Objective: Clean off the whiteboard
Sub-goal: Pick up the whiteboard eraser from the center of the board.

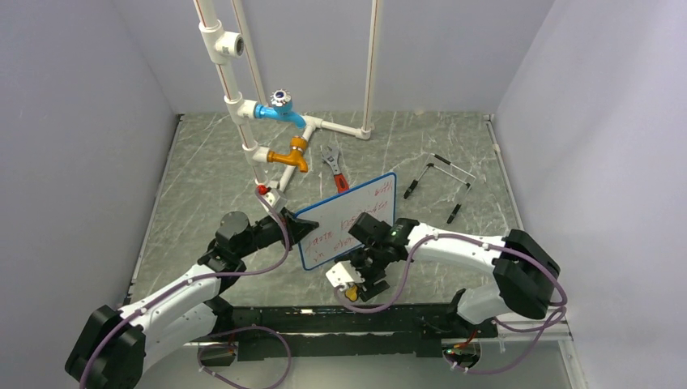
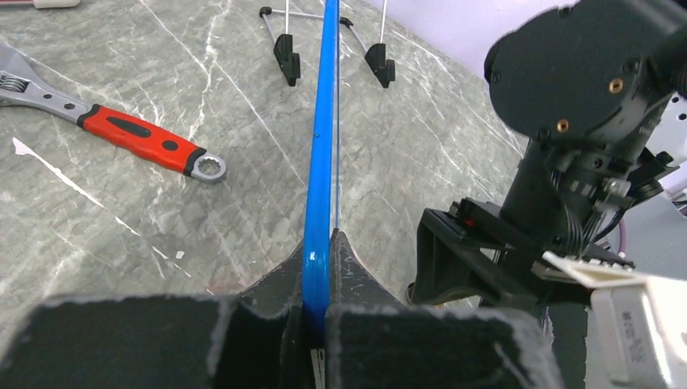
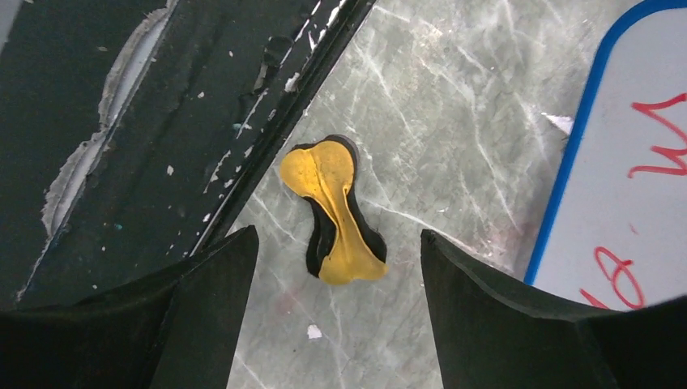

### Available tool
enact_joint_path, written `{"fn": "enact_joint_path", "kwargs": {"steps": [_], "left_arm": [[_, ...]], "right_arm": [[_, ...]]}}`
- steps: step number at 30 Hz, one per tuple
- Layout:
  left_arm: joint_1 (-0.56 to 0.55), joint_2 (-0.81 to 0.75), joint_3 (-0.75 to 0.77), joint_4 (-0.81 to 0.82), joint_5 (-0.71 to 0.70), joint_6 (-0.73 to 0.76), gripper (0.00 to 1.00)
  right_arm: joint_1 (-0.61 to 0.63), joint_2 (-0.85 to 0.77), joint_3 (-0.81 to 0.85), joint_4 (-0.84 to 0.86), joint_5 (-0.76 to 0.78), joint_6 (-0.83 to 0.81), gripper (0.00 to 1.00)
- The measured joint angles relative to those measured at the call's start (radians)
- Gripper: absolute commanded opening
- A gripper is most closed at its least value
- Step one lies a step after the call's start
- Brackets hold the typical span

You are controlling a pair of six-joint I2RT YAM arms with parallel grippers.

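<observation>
The whiteboard (image 1: 362,212), blue-framed with red handwriting on its face, stands tilted on edge at the table's middle. My left gripper (image 1: 301,228) is shut on its left edge; in the left wrist view the blue frame (image 2: 322,146) runs straight out from between the closed jaws of that gripper (image 2: 317,251). A small yellow and black eraser (image 3: 334,212) lies flat on the table near the front rail, also visible from above (image 1: 352,295). My right gripper (image 3: 336,237) hangs open just over it, a finger on either side, touching nothing. The whiteboard's corner (image 3: 624,178) shows to its right.
A red-handled wrench (image 1: 334,168) lies behind the board. White pipework with a blue tap (image 1: 279,109) and an orange tap (image 1: 290,156) stands at the back. A wire stand with black feet (image 1: 441,174) lies at the right. A black rail (image 3: 121,121) borders the front edge.
</observation>
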Motion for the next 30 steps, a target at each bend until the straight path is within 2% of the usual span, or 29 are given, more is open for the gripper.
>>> {"fn": "enact_joint_path", "kwargs": {"steps": [8,14,19,21,25,28,30], "left_arm": [[-0.008,-0.007,0.000,-0.007,-0.014,0.001,0.00],[-0.008,-0.011,-0.002,-0.008,-0.015,0.001,0.00],[-0.008,-0.018,-0.018,0.006,-0.016,0.000,0.00],[-0.008,-0.021,-0.026,0.017,-0.016,-0.003,0.00],[-0.008,-0.021,-0.045,0.046,-0.014,-0.015,0.00],[-0.008,-0.007,-0.061,0.085,-0.013,-0.043,0.00],[-0.014,0.023,-0.071,0.126,-0.013,-0.072,0.00]], "right_arm": [[0.065,0.039,-0.063,0.095,0.082,0.061,0.59],[0.079,0.089,-0.063,0.133,0.114,0.090,0.42],[0.087,0.100,-0.060,0.130,0.117,0.106,0.18],[0.084,0.100,-0.056,0.128,0.116,0.111,0.00],[0.020,0.082,-0.055,0.114,0.089,0.121,0.00],[-0.124,0.011,-0.055,0.093,0.053,0.134,0.00],[-0.263,-0.077,-0.051,0.080,0.029,0.159,0.00]]}}
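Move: The eraser lies on the table about 4 cm below the right hand's open fingers, only 1 cm back and 1 cm left. The tilted whiteboard's middle is roughly 15 cm ahead of that hand, about 2 cm left and at about its height; the table's near edge runs some 5 cm behind it, straight back and 5 cm lower. From the left hand, which holds the board, the eraser is about 10 cm back, 9 cm right and 12 cm down. Pinching the eraser about its narrow waist, the right fingers close from wide open to shut on it after the hand has sunk some 4 cm almost straight down. The right hand then speeds off with it, forward about 7 cm, up 5 cm and a little right, towards the whiteboard, turning some 20 degrees clockwise. The left hand keeps its grip on the board. ##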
